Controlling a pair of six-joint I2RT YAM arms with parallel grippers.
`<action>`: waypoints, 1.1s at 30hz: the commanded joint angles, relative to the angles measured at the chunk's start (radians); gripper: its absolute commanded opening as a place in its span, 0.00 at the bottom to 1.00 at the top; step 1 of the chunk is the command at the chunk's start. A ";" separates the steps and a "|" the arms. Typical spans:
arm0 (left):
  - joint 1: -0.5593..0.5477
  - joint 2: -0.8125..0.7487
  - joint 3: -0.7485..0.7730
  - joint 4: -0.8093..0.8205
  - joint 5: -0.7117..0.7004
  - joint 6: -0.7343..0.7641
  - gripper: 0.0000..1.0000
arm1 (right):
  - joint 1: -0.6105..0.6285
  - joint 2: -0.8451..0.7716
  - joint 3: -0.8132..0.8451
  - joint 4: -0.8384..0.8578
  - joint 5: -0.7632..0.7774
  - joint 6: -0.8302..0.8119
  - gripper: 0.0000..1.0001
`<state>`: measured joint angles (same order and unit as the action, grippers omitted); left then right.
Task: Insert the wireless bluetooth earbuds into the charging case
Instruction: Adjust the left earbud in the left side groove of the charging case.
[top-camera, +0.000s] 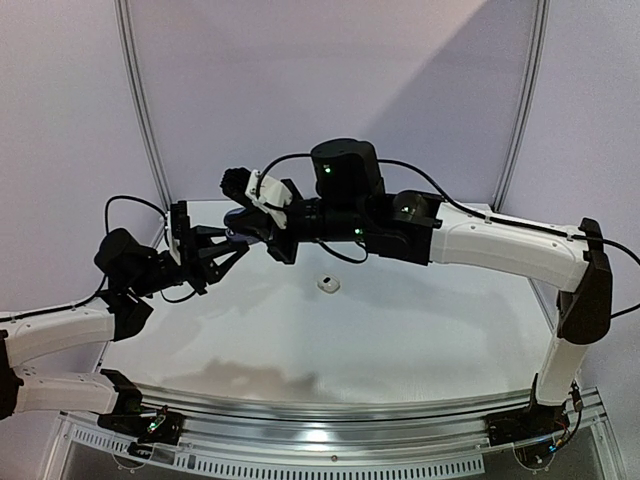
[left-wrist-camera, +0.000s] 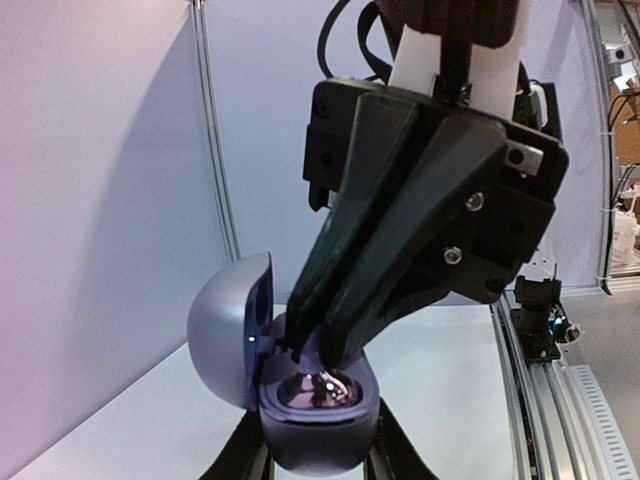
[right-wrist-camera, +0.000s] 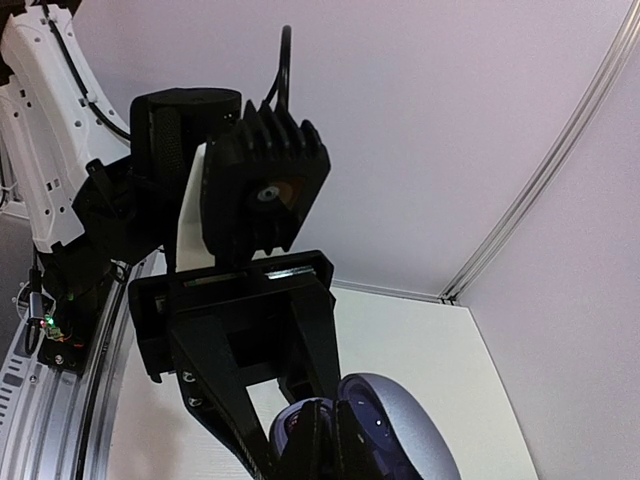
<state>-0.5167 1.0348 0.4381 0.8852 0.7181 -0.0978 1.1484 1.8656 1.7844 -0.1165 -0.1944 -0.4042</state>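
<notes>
My left gripper (top-camera: 222, 243) is shut on the charging case (left-wrist-camera: 318, 430), a blue-grey shell held above the table. Its fingers (left-wrist-camera: 240, 455) clamp the base from both sides. The lid (left-wrist-camera: 225, 330) stands open to the back. My right gripper (left-wrist-camera: 318, 352) reaches down into the open base, its empty fingertips just above a small dark silvery-grey earbud (left-wrist-camera: 325, 385) that sits at the mouth of the well. In the right wrist view, the right gripper (right-wrist-camera: 335, 440) hides the well beside the case (right-wrist-camera: 410, 440). In the top view the right gripper (top-camera: 243, 226) meets the left one at the back left.
A small white item (top-camera: 328, 283) lies on the white table (top-camera: 400, 330) near the middle; it is too small to tell what it is. The table's metal rail (top-camera: 330, 410) runs along the near edge. Purple walls (top-camera: 400, 90) close the back.
</notes>
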 joint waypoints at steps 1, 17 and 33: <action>-0.008 0.004 0.003 0.101 -0.019 -0.021 0.00 | -0.002 -0.011 -0.048 -0.017 0.000 0.039 0.04; -0.007 -0.003 -0.004 0.075 -0.034 -0.007 0.00 | -0.003 -0.023 -0.015 -0.056 0.025 0.059 0.21; -0.007 -0.002 -0.004 0.019 -0.041 0.018 0.00 | -0.003 -0.110 0.042 0.161 0.088 0.149 0.32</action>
<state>-0.5179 1.0348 0.4358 0.9051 0.6819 -0.0975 1.1492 1.8206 1.7878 -0.0647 -0.1974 -0.3248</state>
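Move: The left earbud is in the right hand's closed fingertips, its middle only about 1 cm below the hand point, in the near groove of the open charging case. The case's middle lies about 1 cm to the right hand's right and 3 cm below, the right earbud some 3 cm right and 2 cm below, the raised lid about 3 cm ahead and 1 cm below. From the left hand, which grips the case, the left earbud lies about 1 cm right and 2 cm above. Opening slowly while staying nearly in place, the right fingers let go of the left earbud's stem and spread to about a third. Then the hand lifts quickly, about 4 cm straight up and away from the case with a slight drift to its right, while the left hand keeps its grip on the case and holds it all but still. ##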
